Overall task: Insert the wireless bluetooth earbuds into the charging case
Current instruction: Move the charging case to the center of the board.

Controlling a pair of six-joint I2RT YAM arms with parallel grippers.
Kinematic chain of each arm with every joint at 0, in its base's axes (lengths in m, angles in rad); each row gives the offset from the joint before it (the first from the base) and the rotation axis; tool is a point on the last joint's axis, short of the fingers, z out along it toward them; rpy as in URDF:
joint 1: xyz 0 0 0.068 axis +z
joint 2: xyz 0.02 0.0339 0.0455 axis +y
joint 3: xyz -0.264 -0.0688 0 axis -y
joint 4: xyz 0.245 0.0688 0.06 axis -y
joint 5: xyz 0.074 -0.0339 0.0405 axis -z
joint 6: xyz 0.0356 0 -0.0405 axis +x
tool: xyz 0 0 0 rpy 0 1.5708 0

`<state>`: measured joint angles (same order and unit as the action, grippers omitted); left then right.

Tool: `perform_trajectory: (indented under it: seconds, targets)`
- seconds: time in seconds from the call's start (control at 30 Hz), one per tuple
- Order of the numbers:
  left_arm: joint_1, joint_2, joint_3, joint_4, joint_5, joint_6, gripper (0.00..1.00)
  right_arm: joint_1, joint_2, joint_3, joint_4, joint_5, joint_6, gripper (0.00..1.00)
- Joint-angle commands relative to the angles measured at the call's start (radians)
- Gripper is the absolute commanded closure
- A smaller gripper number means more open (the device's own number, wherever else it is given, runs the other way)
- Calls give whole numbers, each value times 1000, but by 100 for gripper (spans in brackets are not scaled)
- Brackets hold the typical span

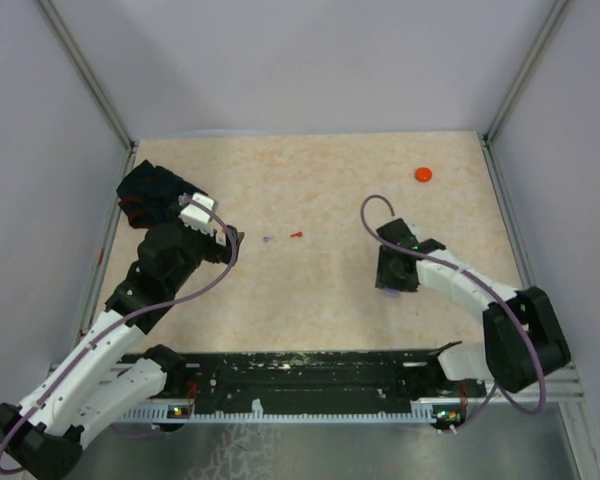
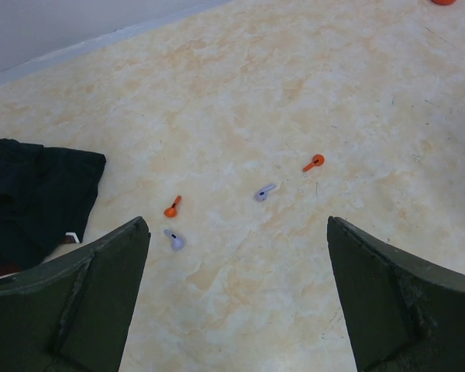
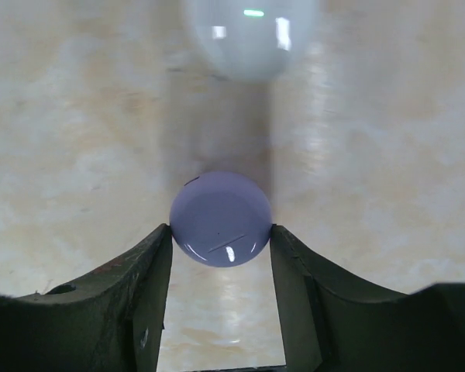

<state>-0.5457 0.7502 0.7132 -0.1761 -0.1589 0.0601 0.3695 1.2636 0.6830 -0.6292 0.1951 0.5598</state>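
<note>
Several earbuds lie loose on the table in the left wrist view: a red one (image 2: 173, 208), a pale purple one (image 2: 174, 239), another purple one (image 2: 264, 192) and another red one (image 2: 314, 163). My left gripper (image 2: 238, 232) hangs open just short of them, with nothing between its fingers. From above, a red earbud (image 1: 296, 235) and a purple earbud (image 1: 268, 239) show to the right of the left gripper (image 1: 228, 240). My right gripper (image 3: 221, 232) is shut on a round pale purple charging case (image 3: 220, 218), pinched at its sides on the table. From above, the right gripper (image 1: 393, 275) hides most of the case.
A white glossy round case (image 3: 252, 35) lies just beyond the purple one. A red disc (image 1: 423, 174) sits at the far right of the table. A black cloth (image 1: 150, 190) lies at the far left corner, also in the left wrist view (image 2: 31, 194). Walls enclose three sides.
</note>
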Motion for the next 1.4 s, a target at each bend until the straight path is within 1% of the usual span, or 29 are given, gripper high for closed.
perform_trajectory:
  seconds: [0.0, 0.1, 0.23, 0.37, 0.47, 0.6, 0.73, 0.93, 1.1, 1.27, 1.37]
  targets:
    - [17, 6, -5, 38, 24, -4, 0, 205, 124, 135, 60, 33, -127, 50]
    - [24, 10, -5, 36, 18, -8, 0, 300, 220, 187, 92, 28, -212, 49]
    - [38, 18, -4, 36, 12, -13, 0, 400, 305, 251, 118, -13, -331, 48]
    - [55, 29, -1, 36, 17, -18, 0, 447, 344, 289, 127, -64, -404, 45]
    - [66, 37, -1, 36, 23, -22, 1, 463, 350, 294, 129, -75, -431, 38]
    - [80, 47, 2, 36, 35, -25, 1, 464, 341, 284, 125, -61, -447, 27]
    - [93, 53, 2, 36, 41, -25, 1, 464, 324, 269, 117, -10, -455, 23]
    - [99, 57, 2, 36, 48, -26, 1, 464, 307, 229, 109, 82, -454, 21]
    - [100, 61, 2, 37, 58, -27, 2, 442, 276, 198, 112, 112, -424, 21]
    - [101, 62, -1, 37, 59, -25, 2, 372, 228, 178, 115, 120, -383, 22]
    - [101, 63, 2, 38, 60, -25, 2, 328, 204, 177, 100, 155, -345, 22]
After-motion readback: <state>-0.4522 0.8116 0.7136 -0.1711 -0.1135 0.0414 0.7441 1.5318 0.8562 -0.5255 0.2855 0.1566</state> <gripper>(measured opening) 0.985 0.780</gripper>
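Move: The right hand still pinches the lilac charging case, about to take it to a spot near the board's middle, some 14 cm to its left and 1 cm farther out, about 1 cm lower. The white case lies roughly 8 cm straight ahead of the hand; from the spot, the orange earbud is about 10 cm left and 11 cm farther out, the lavender one about 16 cm left and 10 cm out. From the left hand, the spot is some 22 cm right, 2 cm back and 23 cm below. Keeping its pinch on the lilac case, the right hand sweeps quickly left, low over the board past the near side of the white case, some 15 cm, turning counter-clockwise nearly 50 degrees, then opens and lets go. It backs off about 5 cm to the right with its fingers wider and its left side tilting down, turning a little back, while the empty, open left hand eases forward-left and down by under 3 cm. ##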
